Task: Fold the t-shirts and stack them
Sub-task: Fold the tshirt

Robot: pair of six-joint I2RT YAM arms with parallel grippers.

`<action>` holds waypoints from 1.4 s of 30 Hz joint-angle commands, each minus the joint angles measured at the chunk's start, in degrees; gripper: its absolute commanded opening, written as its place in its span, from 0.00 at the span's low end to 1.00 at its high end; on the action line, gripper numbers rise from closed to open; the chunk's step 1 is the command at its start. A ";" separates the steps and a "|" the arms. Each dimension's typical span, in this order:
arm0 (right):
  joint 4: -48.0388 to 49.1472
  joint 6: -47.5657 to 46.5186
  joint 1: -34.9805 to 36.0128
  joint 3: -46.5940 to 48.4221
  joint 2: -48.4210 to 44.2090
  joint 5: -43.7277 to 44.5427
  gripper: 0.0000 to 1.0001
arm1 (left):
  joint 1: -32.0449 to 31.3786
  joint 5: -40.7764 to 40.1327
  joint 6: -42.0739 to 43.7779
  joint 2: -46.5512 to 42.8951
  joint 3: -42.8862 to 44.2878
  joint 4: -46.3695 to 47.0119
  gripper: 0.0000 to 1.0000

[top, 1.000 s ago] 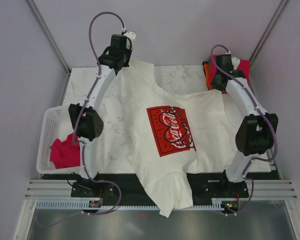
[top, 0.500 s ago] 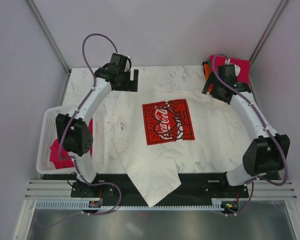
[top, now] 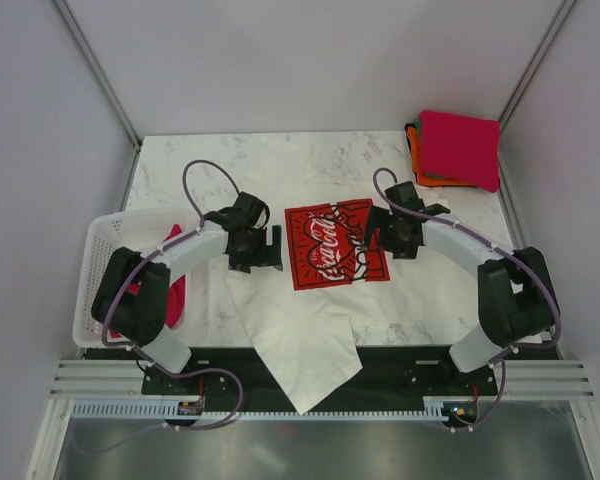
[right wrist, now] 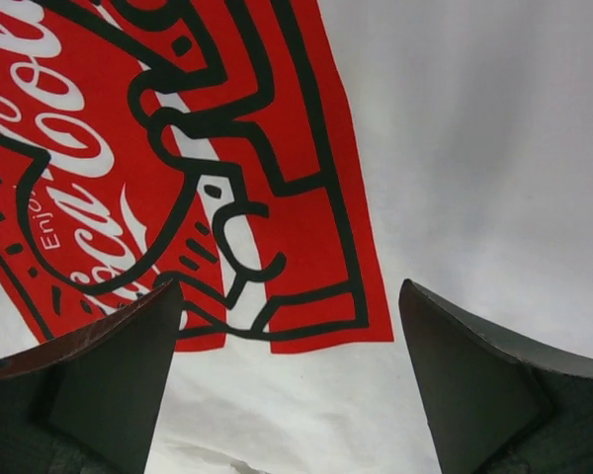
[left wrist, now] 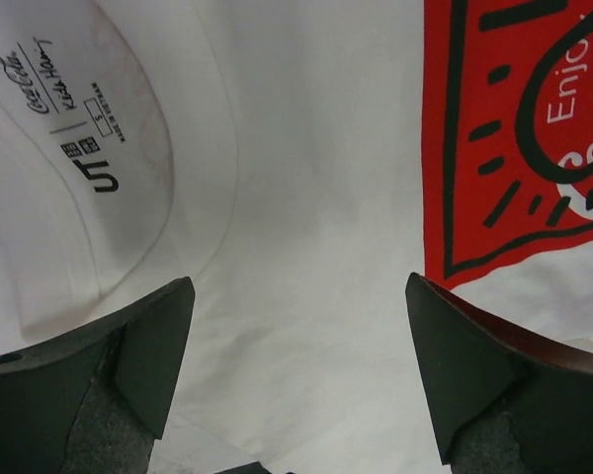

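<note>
The white t-shirt (top: 430,285) lies spread on the table, its red Coca-Cola print (top: 335,245) face up and one sleeve hanging over the near edge. My left gripper (top: 267,248) hovers open over the cloth just left of the print; in the left wrist view it (left wrist: 301,370) has only white cloth (left wrist: 306,197) between its fingers, with the collar label (left wrist: 79,148) beyond. My right gripper (top: 378,238) stands open at the print's right edge; in the right wrist view it (right wrist: 292,385) holds nothing above the print (right wrist: 178,168).
A folded stack (top: 458,150) with a magenta shirt on top and orange and green edges below sits at the far right corner. A white lattice basket (top: 95,260) at the left holds a magenta shirt (top: 172,298). Marble table (top: 165,175) shows at the far left.
Both grippers opened and let go of the white t-shirt at the far side, and it dropped flat. Both arms then drew back toward the middle, beside the print.
</note>
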 commanded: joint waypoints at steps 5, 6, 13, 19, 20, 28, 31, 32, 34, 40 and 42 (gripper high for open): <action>4.73 0.93 -0.28 4.70 11.33 -4.69 0.98 | 5.02 -4.29 1.13 9.07 5.43 2.52 0.95; 4.73 0.84 -0.28 5.58 14.47 -4.96 0.98 | 5.47 -4.81 1.67 10.48 6.31 1.99 0.95; 4.47 1.81 -0.19 16.48 25.22 -10.40 0.98 | 10.83 -6.41 5.27 20.50 18.15 -0.91 0.96; -1.85 0.06 -0.19 25.89 24.00 -10.32 0.98 | 12.86 -5.43 6.25 16.83 23.90 -6.10 0.95; -2.56 -0.38 -0.11 26.16 23.04 -10.32 0.98 | 12.77 -4.21 5.55 14.56 23.20 -6.36 0.95; -11.96 -1.98 0.33 19.43 0.50 1.92 0.98 | 8.30 -3.15 -1.29 -15.21 5.21 -9.17 0.94; -12.93 1.88 -0.72 9.25 -9.02 10.73 0.98 | 3.82 -2.97 -6.13 -22.36 -2.35 -10.84 0.94; -12.85 3.72 -1.16 6.24 -12.27 11.55 0.98 | -0.81 -3.15 -10.15 -26.12 -4.04 -11.19 0.94; -12.76 7.77 -3.52 -2.26 -21.24 11.22 0.98 | -6.19 -3.32 -14.56 -28.43 -8.61 -11.46 0.94; -14.77 10.86 -8.89 -16.27 -35.67 7.43 0.98 | -22.02 -4.38 -29.60 -32.75 -19.07 -9.62 0.94; -15.83 11.91 -8.98 -17.25 -39.44 10.66 0.98 | -26.50 -4.29 -33.21 -33.28 -21.71 -8.74 0.93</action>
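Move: Both open hands hover over the spread t-shirt, its white cloth about 3 cm below the left fingers and 4 cm below the right. The middle of the red print lies some 17 cm right and 5 cm ahead of the left hand, 10 cm left and 3 cm ahead of the right. The sleeve hanging over the near table edge is about 23 cm back and 9 cm right of the left hand; the basket is 27 cm to that hand's left and 2 cm back. The folded stack lies some 26 cm ahead and 20 cm right of the right hand. Down and then forward, low along the t-shirt, both hands sweep with fingers wide open, pushing the cloth outward and to the left, the left hand about 12 cm forward, the right nearer 9. Both then lift clear, arc back towards the near edge while veering right, and sink again, still open: the left towards the overhanging sleeve, the right, turning clockwise, towards the near right hem corner. ##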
